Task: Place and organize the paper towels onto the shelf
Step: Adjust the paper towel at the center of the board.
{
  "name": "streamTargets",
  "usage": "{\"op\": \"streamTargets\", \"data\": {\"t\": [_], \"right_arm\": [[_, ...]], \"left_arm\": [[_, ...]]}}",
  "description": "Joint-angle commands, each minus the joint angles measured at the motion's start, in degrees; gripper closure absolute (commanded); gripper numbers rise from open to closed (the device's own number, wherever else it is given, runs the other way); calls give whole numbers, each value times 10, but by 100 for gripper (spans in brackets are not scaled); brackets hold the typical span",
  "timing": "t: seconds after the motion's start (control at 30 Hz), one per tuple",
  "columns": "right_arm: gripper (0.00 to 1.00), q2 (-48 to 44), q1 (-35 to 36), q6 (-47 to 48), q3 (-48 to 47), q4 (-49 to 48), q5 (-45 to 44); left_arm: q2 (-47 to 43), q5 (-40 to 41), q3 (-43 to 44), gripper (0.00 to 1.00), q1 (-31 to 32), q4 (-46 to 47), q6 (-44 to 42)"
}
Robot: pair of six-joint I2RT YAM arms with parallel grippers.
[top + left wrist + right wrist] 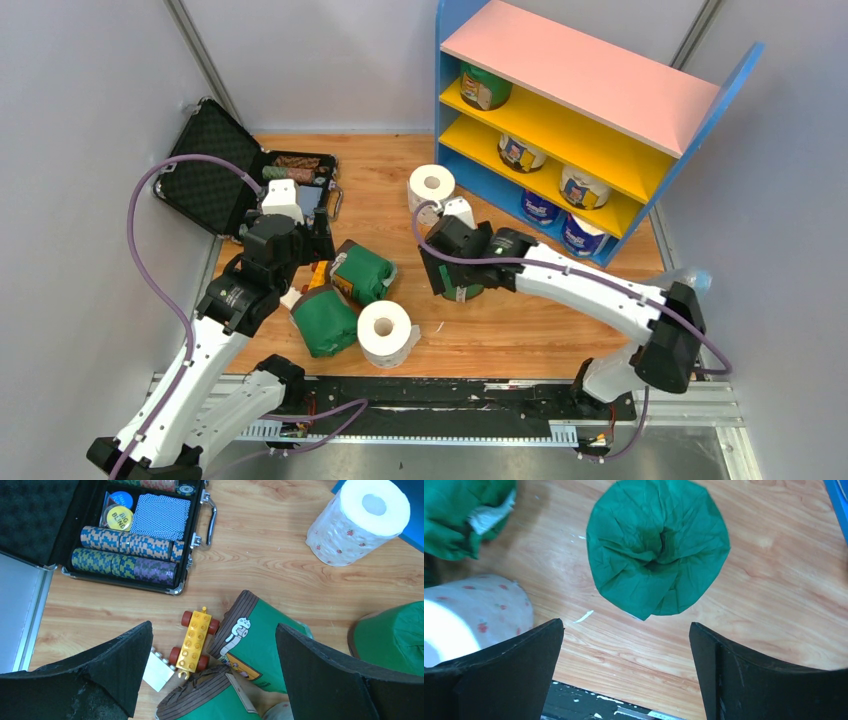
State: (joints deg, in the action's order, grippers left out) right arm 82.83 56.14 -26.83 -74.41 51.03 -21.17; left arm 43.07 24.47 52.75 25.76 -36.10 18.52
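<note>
The shelf [590,70] stands at the back right with several wrapped paper towels on its boards, among them a green one [486,85]. My right gripper [452,272] [626,645] is open above an upright green roll [658,547], not touching it. My left gripper [308,252] [212,640] is open over two lying green rolls [265,645] [215,702], holding nothing. In the top view the two green rolls [362,272] [323,320] lie beside a white dotted roll [386,332]. Another white roll [431,187] stands near the shelf.
An open black case [215,165] [125,535] of poker chips lies at the back left. A yellow toy car [196,639] and a white brick [156,671] lie between my left fingers. The white dotted roll [469,610] lies left of my right gripper.
</note>
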Motion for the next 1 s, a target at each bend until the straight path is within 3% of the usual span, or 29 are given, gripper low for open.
{"op": "streamTargets", "data": {"t": [0.0, 0.13, 0.33, 0.67, 0.83, 0.97], "right_arm": [[0, 58, 34, -80, -33, 65, -99], [0, 111, 38, -119, -55, 106, -114], [0, 138, 24, -161, -52, 140, -206], [0, 93, -106, -128, 5, 141, -271], [0, 44, -192, -142, 25, 138, -247], [0, -1, -184, -93, 9, 93, -172]], "left_arm": [[-7, 2, -1, 0, -3, 16, -7], [-7, 4, -1, 0, -3, 16, -7], [-9, 4, -2, 0, -3, 15, -7], [-10, 4, -1, 0, -3, 15, -7], [-9, 4, -1, 0, -3, 16, -7], [-6, 4, -1, 0, -3, 16, -7]]}}
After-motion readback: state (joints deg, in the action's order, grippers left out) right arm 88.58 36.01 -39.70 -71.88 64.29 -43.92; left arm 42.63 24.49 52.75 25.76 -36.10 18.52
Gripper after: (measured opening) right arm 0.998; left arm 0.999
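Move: Ahead and below the right hand stands the upright green paper towel, about 6 cm out, 3 cm to the right and 11 cm down. The white roll near the shelf is some 18 cm ahead and 3 cm left; the near white roll lies 6 cm back and 10 cm left, and the lying green pack 6 cm ahead, 14 cm left. From the idle left hand the upright green towel is roughly 30 cm right, 2 cm ahead and 20 cm lower. Dropping about 5 cm on the near side of the upright green paper towel, the open right hand then sweeps to the robot's right some 17 cm and forward 5 cm, passing round the towel's near side and pushing it along. The wrist swings clockwise nearly 40 degrees with its left side dipping; the fingers stay wide open and the hand starts rising again at the end. ##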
